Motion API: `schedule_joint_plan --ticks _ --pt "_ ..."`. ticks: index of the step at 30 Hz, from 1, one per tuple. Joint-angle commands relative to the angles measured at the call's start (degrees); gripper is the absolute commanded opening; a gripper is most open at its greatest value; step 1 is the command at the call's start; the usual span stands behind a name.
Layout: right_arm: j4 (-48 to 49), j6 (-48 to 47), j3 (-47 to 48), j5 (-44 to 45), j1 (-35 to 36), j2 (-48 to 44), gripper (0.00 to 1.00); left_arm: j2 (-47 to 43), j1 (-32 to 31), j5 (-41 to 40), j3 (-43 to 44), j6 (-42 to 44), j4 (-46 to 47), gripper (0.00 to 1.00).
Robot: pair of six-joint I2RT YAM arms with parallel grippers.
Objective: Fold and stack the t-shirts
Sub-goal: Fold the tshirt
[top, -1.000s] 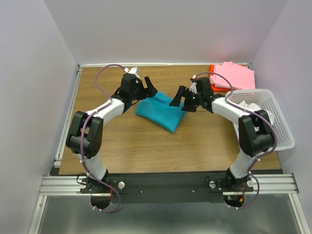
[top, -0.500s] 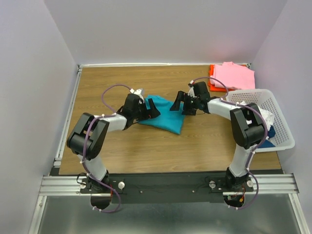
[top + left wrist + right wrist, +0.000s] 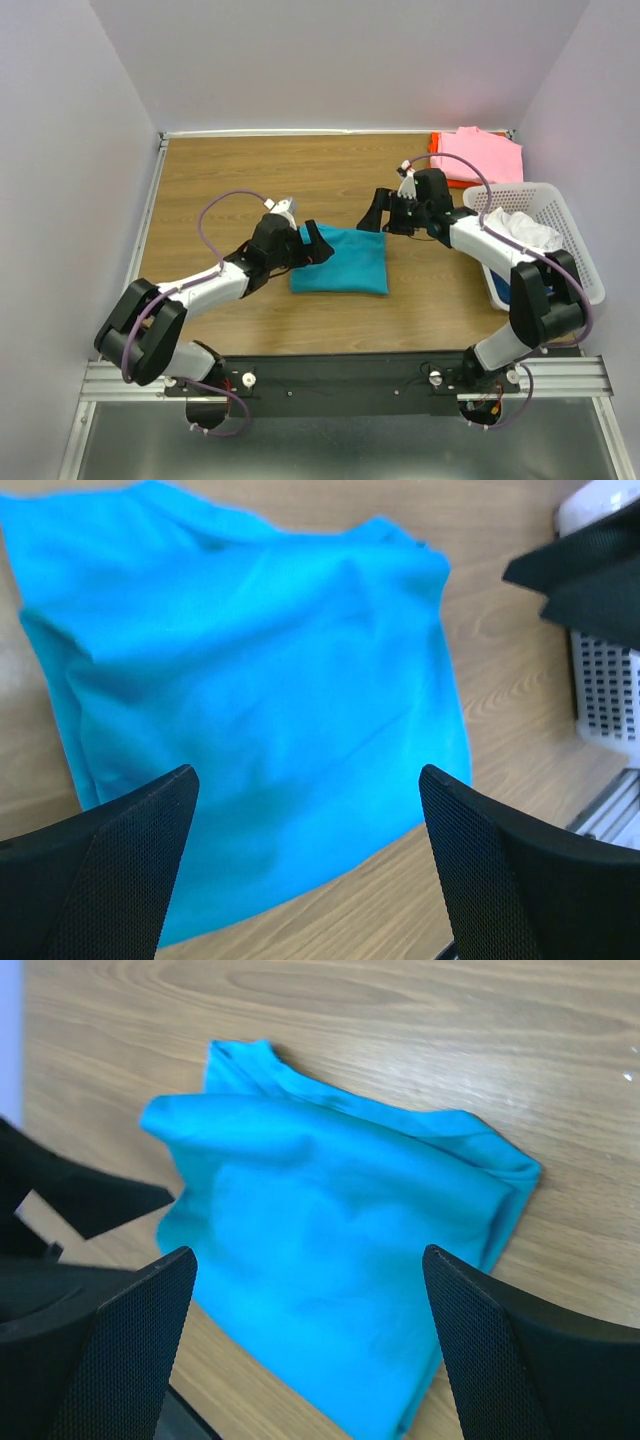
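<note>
A teal t-shirt lies folded into a flat square on the wooden table. My left gripper hovers at its left edge, open and holding nothing; the left wrist view has the teal cloth under and beyond the spread fingers. At the shirt's far right corner my right gripper also stands open and empty, the teal shirt filling its view. A pink t-shirt rests folded on an orange-red one at the far right corner.
A white lattice basket stands at the right edge with white cloth and a bit of dark blue cloth inside. Its wall shows in the left wrist view. Purple walls enclose the table on three sides.
The teal shirt has shifted nearer and now lies flatter and squarer. My left arm has drawn back toward the near left. The right gripper has moved slightly right and nearer.
</note>
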Motion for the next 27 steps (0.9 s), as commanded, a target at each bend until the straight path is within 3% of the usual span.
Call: schedule_joint_plan --ticks 1,15,27 --pt "-0.69 -0.43 -0.92 -3.65 0.34 -1.12 1.0 2.04 0.55 -2.71 5.77 3.02 -4.18 0.98" --pt "0.19 -0.51 1.71 -6.55 0.87 6.88 1.0 18.3 6.09 1.34 17.11 7.6 -4.36 0.98" --pt "-0.16 -1.39 4.27 0.47 0.87 15.41 1.0 28.59 8.46 4.51 22.48 8.13 -3.84 0.98"
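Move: The turquoise t-shirt lies bunched under both open grippers. Its far-left corner is about 9 cm ahead, 4 cm left and 4 cm below the left hand; its far-right corner is some 3 cm ahead, 3 cm right and 6 cm below the right hand. From the right hand, the pink t-shirt on the stack is about 20 cm ahead and 24 cm right, and the white basket roughly 35 cm right and 7 cm back. Over the turquoise t-shirt's far edge both open grippers come down: the left lifts about 2 cm while going forward, then keeps on forward and down onto the far-left part, some 11 cm ahead in all. The right rises slightly, then sinks 6 cm net onto the far-right corner, tipping about 10 degrees further down. Neither closes; fingers of both end against the cloth. ##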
